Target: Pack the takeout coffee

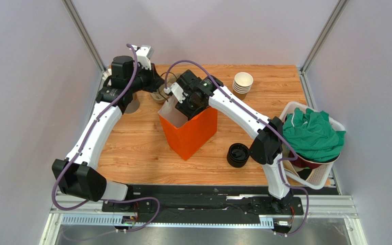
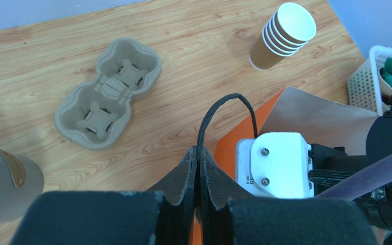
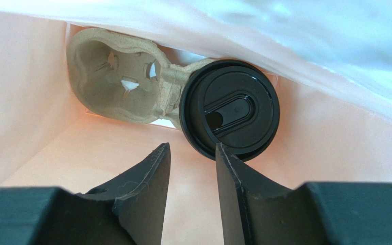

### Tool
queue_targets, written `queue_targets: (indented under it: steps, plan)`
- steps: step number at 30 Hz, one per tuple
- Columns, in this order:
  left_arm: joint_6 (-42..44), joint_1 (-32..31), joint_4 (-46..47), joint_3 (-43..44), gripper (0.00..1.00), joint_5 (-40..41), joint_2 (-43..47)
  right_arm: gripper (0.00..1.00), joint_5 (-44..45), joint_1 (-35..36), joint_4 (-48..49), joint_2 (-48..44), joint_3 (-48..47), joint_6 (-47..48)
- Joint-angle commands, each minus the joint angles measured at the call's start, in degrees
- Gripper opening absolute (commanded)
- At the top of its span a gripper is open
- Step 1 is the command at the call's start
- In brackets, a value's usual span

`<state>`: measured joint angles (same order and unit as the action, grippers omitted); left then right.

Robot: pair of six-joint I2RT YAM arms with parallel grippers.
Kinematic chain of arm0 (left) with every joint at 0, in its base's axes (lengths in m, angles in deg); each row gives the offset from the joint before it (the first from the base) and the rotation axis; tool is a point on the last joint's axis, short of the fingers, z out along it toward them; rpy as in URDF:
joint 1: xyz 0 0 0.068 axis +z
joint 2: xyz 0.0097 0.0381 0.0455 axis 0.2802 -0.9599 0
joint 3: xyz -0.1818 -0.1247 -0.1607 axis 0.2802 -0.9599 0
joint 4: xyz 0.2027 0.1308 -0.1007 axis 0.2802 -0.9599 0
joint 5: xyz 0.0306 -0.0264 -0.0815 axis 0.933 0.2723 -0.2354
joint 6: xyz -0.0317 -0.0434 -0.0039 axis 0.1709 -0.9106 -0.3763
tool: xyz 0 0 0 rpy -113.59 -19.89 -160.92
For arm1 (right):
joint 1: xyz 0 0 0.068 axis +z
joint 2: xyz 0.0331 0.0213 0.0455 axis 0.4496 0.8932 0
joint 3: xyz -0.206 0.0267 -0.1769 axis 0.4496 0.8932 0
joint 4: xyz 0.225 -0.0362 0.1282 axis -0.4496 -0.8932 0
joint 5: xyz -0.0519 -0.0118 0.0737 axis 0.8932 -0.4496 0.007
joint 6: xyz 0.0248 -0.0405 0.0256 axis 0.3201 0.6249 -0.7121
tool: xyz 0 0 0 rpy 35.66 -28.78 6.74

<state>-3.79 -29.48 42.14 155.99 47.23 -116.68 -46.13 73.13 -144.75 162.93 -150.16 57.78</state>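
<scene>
The takeout coffee, seen from above as a round black lid, sits in one pocket of a pulp cup carrier at the bottom of the orange paper bag. My right gripper hangs inside the bag just above and beside the lid, open, with nothing between its fingers. Its other pocket is empty. My left gripper is at the bag's back left edge, shut on the bag's thin black cord handle, which loops up out of the fingertips. The cup's brown wall is hidden.
A second, empty pulp carrier lies on the wooden table behind the bag. A stack of lidless brown cups stands at the back right. A pile of black lids is near the bag. A white basket with green cloth is at the right.
</scene>
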Motion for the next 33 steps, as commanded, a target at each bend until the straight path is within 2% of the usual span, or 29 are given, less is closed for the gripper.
queue_targets:
  steps: [1,11,14,22,28,33]
  plan:
    - [-0.64,-0.41,1.51,1.50,0.10,-2.77,0.71,0.43,-0.13,-0.18,2.67,-3.61,-0.28,0.51]
    - [-0.37,-0.76,1.77,1.58,0.17,-4.97,0.62,0.47,0.31,-0.18,3.63,-6.86,-1.33,1.82]
    - [-0.29,-0.85,1.77,1.67,0.20,-5.32,0.54,0.54,0.13,-0.10,4.16,-8.71,-1.59,2.44]
    - [-0.20,-1.03,1.60,1.76,0.29,-5.68,0.18,0.54,-1.27,-0.09,5.48,-12.40,-1.33,2.97]
    - [0.15,-1.03,1.60,1.93,0.43,-6.55,0.54,0.56,-2.41,-0.09,6.53,-14.68,-0.63,3.76]
    - [0.59,-1.03,1.51,1.76,0.61,-7.08,1.15,0.65,-2.06,-0.36,7.32,-17.14,-0.19,4.46]
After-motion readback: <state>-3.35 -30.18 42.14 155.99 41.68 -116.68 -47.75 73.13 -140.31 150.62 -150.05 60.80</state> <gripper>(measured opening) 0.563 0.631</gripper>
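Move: The left fingers are shut on the bag's cord handle; the bag's middle lies about 9 cm back, 12 right and 15 below, and the carrier on the table 15 cm ahead, 2 right and 27 below. The right hand is inside the bag: the lidded cup sits about 5 cm ahead, level sideways and 8 lower, the empty pocket beside it 8 cm left, straight across, 10 below, and the cup stack 17 cm ahead, 23 right and 6 lower. The left fingers open to about half and let go of the bag's cord handle while that hand eases some 2 cm right and a little back towards the bag. The right hand, already clear of the lidded cup, rises about 10 cm towards the bag's mouth, its fingertips tilting forward and left by some 15 degrees and spreading a bit wider. ##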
